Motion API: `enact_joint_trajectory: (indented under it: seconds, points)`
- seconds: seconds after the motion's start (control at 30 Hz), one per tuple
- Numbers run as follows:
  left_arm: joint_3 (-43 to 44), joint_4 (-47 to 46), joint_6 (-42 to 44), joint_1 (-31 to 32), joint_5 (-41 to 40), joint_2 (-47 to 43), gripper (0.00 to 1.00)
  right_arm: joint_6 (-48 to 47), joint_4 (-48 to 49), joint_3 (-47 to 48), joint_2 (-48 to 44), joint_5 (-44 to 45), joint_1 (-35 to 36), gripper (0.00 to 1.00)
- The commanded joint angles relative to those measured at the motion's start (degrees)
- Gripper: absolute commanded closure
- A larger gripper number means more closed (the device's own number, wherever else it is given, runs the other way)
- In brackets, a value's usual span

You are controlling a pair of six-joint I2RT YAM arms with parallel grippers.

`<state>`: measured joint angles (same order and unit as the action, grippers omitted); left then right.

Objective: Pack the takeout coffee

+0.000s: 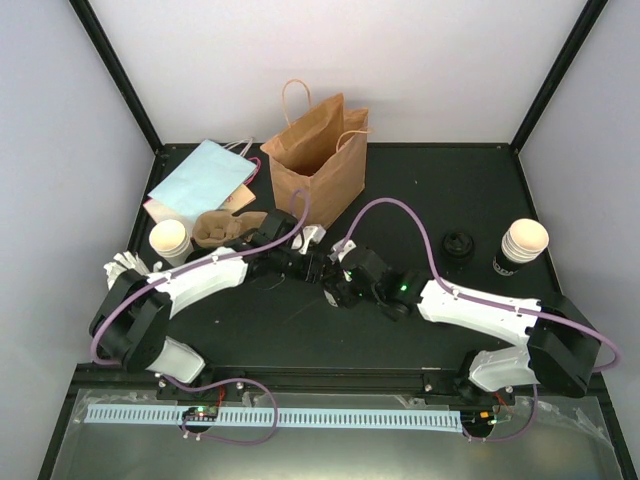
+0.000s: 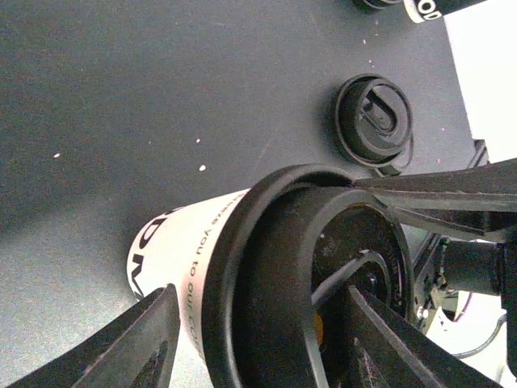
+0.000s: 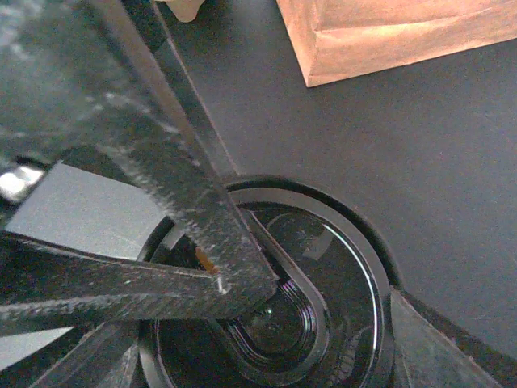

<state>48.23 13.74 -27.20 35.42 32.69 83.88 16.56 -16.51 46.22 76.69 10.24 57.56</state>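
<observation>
A takeout coffee cup (image 2: pixel 182 242), white with black lettering, wears a round black lid (image 2: pixel 266 267) and sits in the middle of the table where both arms meet. My left gripper (image 2: pixel 262 311) straddles it with its jaws apart. One finger lies beside the cup wall and the other finger (image 3: pixel 202 218) lies across the lid top (image 3: pixel 339 275). My right gripper (image 3: pixel 258 331) is closed round the lid's rim from both sides. In the top view the left gripper (image 1: pixel 305 262) and right gripper (image 1: pixel 345 275) hide the cup.
The open brown bag (image 1: pixel 315 165) stands upright just behind the grippers. A pale-blue bag (image 1: pixel 200 178), a cardboard cup carrier (image 1: pixel 225 228) and an open cup (image 1: pixel 170 240) are at the back left. A loose lid (image 1: pixel 458 243) and stacked cups (image 1: pixel 522 245) are on the right.
</observation>
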Motion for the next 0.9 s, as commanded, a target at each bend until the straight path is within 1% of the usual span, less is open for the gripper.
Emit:
enact_joint_trajectory:
  seconds: [0.0,0.1,0.2,0.33,0.5,0.77,0.87]
  points:
    - [2.52,7.41,2.19,1.22,-6.80,2.42,0.43,3.32,-11.38,-1.83,0.87,-8.39,1.85,0.25]
    - [3.34,8.55,2.37,1.68,-7.85,3.06,0.43,3.46,-12.01,-0.87,-0.53,-6.98,1.82,0.19]
    - [3.29,8.58,2.29,1.75,-8.17,3.21,0.43,4.35,-13.01,0.43,-2.26,-4.92,1.83,0.07]
    - [3.14,8.31,2.03,1.83,-8.09,3.31,0.43,5.01,-14.93,2.48,-4.27,-3.17,1.85,0.02]
    - [3.11,8.15,1.88,1.91,-7.91,3.12,0.43,6.06,-16.78,2.80,-8.31,-1.76,1.85,0.00]
    - [3.27,6.45,1.09,2.21,-6.44,2.09,0.43,10.95,-19.70,2.49,-13.96,-4.19,1.60,0.00]
    - [4.30,7.24,1.12,2.66,-6.44,1.55,0.43,13.09,-20.13,2.27,-16.25,-5.54,1.01,0.00]
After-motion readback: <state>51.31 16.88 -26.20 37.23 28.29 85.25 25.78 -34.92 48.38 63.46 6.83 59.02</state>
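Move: The lid on the standing coffee cup sits between the right hand's fingers, its middle only about 1 cm ahead, 1 cm left and 1 cm below. From the left hand this lid lies about 3 cm right, 1 cm back and 2 cm down. Counted from the right hand, the paper bag stands roughly 15 cm ahead and 4 cm left, its middle about 3 cm higher; a spare lid lies some 20 cm right, 6 cm back and 9 cm lower. The lidded cup is let go by the right hand: its fingers spread from the lid's sides to fully open as it draws back towards its base, then also to the right and up, about 7 cm in all, tilting slightly. The left hand stays almost in place, its fingertips still resting on the lid's raised middle, opening unchanged. ##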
